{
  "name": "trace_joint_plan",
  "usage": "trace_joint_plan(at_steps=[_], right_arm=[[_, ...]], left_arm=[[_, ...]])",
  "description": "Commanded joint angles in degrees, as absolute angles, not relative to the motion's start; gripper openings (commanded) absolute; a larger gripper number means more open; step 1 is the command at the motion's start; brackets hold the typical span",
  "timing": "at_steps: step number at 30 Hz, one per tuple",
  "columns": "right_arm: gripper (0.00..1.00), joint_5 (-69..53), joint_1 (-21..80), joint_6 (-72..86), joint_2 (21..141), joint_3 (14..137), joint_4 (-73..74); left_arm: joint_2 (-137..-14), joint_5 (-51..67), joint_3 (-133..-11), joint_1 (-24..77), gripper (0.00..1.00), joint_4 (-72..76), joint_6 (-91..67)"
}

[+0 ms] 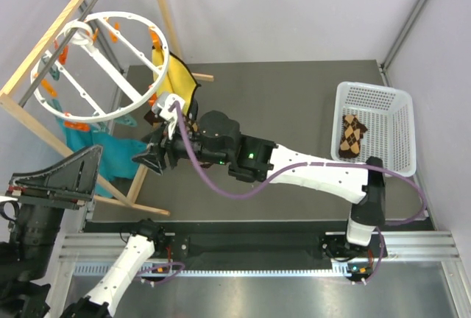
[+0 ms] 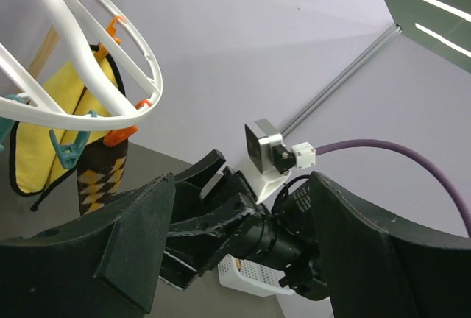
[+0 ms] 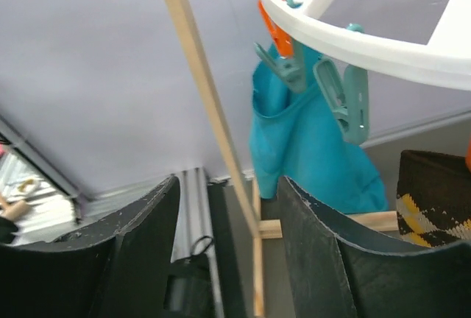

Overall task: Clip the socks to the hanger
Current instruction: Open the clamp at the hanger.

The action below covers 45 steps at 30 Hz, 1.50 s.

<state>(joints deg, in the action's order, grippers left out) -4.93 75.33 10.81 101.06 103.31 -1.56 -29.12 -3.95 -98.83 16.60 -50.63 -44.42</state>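
The white ring hanger (image 1: 96, 68) hangs from the wooden rack at the back left. One argyle sock (image 2: 99, 178) hangs from an orange clip (image 2: 121, 135) on its rim, and its dark cuff (image 3: 434, 200) shows in the right wrist view. A second sock (image 1: 352, 135) lies in the white basket (image 1: 397, 108). My right gripper (image 1: 151, 157) reaches left under the ring, open and empty (image 3: 228, 185), a little left of the hanging sock. My left gripper (image 1: 87, 174) is high at the left, open and empty (image 2: 241, 185), facing the right gripper.
A yellow cloth (image 1: 176, 79) and a teal cloth (image 1: 103, 149) hang from the same ring on pegs (image 3: 342, 101). The wooden rack's slanted bars (image 1: 44, 42) and floor rails (image 1: 136, 204) surround the ring. One thin wooden bar (image 3: 206, 104) stands right before my right gripper.
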Motion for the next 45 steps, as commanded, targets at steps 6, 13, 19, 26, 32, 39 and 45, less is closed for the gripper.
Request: trace_joint_plan(at_steps=[6,13,19,26,32,39,45], right_arm=[[0.55,-1.32,75.41,-5.35,103.45,101.61,-15.44],[0.55,3.67,75.5,-11.95,103.44,97.82,-21.54],[0.51,8.34,75.32,-13.97,105.29,98.52,-23.64],[0.5,6.59,75.24,-16.96,108.28,100.9,-25.13],[0.51,7.56,74.71,-17.14,110.3,102.65,-26.02],[0.51,8.87,74.62,-17.75,111.27,103.54,-26.89],[0.51,9.49,73.74,-17.84,110.57,102.48,-26.63]], left_arm=[[-27.86,-5.54,-97.82,16.79,0.78,-51.42,-44.21],[-27.42,-5.36,-96.86,16.79,0.8,-51.5,-44.12],[-27.16,-5.36,-96.5,16.79,0.8,-51.24,-43.94],[-26.9,-4.57,-95.19,16.79,0.8,-50.45,-44.3],[-26.9,-4.66,-95.36,16.79,0.8,-50.71,-44.12],[-26.98,-4.57,-94.92,16.7,0.8,-50.71,-44.12],[-26.72,-4.66,-94.48,16.87,0.8,-50.8,-44.21]])
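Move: The free teal clamp on the hanger's near rim is the right hand's goal, about 7 cm ahead, 4 cm to its left and 2 cm above it. The orange clamp gripping the brown sock is roughly 12 cm ahead, 2 cm right and 2 cm up, and another teal clamp some 7 cm ahead, 9 cm left and 3 cm up. From the left hand the goal clamp is about 13 cm ahead, 2 cm right and 9 cm lower. The free teal clamp is approached from below by the right hand, its fingers staying about half open. The hand goes some 8 cm forward and about 3 cm left and down, rolling nearly 30 degrees so its forward side rises and swinging its fingers clockwise by nearly 20. The empty left hand sinks about 2 cm. ##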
